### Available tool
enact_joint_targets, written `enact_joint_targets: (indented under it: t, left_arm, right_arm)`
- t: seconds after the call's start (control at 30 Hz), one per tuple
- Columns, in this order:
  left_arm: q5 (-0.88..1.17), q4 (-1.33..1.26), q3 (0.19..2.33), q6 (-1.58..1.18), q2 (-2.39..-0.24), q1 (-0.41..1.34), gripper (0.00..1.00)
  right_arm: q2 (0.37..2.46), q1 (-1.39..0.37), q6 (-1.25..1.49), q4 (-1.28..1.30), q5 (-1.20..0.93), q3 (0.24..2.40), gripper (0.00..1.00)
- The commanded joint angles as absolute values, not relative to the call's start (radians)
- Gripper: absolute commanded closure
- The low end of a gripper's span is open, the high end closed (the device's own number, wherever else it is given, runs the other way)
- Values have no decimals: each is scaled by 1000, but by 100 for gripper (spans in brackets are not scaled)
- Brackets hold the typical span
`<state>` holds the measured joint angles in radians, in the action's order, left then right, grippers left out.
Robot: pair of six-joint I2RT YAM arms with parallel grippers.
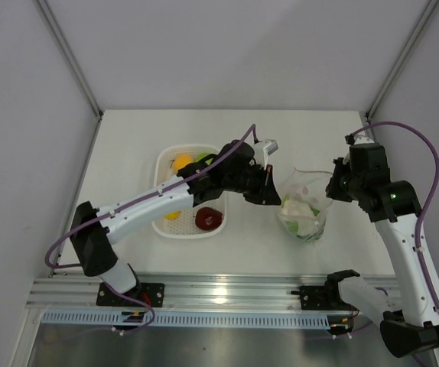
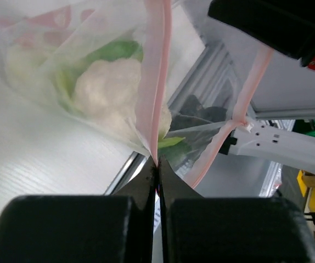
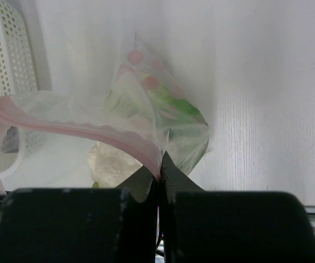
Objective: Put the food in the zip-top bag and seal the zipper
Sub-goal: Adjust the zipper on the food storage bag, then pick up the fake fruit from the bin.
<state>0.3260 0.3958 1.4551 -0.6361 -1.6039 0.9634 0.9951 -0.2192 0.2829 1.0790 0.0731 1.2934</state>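
The clear zip-top bag (image 1: 304, 205) hangs open between both grippers, right of the basket. A cauliflower with green leaves lies inside it; the left wrist view shows the cauliflower as a white-green lump (image 2: 111, 87). My left gripper (image 2: 158, 163) is shut on the pink zipper (image 2: 160, 82) at the bag's left rim. At the right rim my right gripper (image 3: 160, 171) is shut on the same zipper strip (image 3: 64, 123). An orange fruit (image 1: 182, 162), a lime-green fruit (image 1: 204, 159) and a dark red apple (image 1: 209, 219) sit in the basket. A second yellow fruit (image 1: 172, 215) peeks from under the left arm.
The white perforated basket (image 1: 158, 172) stands left of the bag, with the left arm reaching across it. An aluminium rail (image 1: 219, 290) runs along the table's near edge. Grey walls close in the back and both sides.
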Motion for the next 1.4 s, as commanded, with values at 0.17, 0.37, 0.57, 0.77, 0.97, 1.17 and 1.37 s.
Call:
enact_joint_targets:
  t: [0.17,0.37,0.57,0.77,0.97,1.17,1.37]
  left_arm:
    - [339,350,1517,-597,-1539,969,100]
    - [420,422,1528,-626,-1680,922,99]
    - [431,359,1451,-643,-1650,923,99]
    - [313,394,1450,-600,-1563,923,56]
    - [-56,429,1313,-549,-1251,920,5]
    - [-130,619,1240,-618,-1094,847,0]
    - [-40,762,1073,-725,-1063,769,1]
  right_arm:
    - [1000,-215,265,1083,113,1453,100]
    - [1041,-207,271,1071,20,1326,100]
    - [1000,-207,269,1037,23,1304,100]
    - [1008,-212,273,1029,-40,1270,100]
    - [1014,-210,262,1039,-49,1293,100]
    - [1028,-215,259,1032,-67,1295,100]
    - [1022,-216,252,1034,-67,1284,100]
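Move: My left fingers are shut on the left side of the bag's zipper. The food in the bag's bottom is about 7 cm ahead, 12 cm to the right and 16 cm below that hand. The red fruit lies roughly 7 cm ahead and 19 cm left, the white tray's middle some 15 cm ahead and 26 cm left, both about 16 cm lower. From my right hand, pinching the zipper's other side, the food is about 5 cm ahead, 3 cm left, 16 cm down. With both hands still pinching the zipper, I lift a couple of centimetres, then lower to just under where I began. My left fingers open wide and let go of the bag; that hand pulls about 18 cm left, rising high and then dipping, turning some 30 degrees counter-clockwise, to over the red fruit. My right hand keeps its pinch and eases 2 cm left. ##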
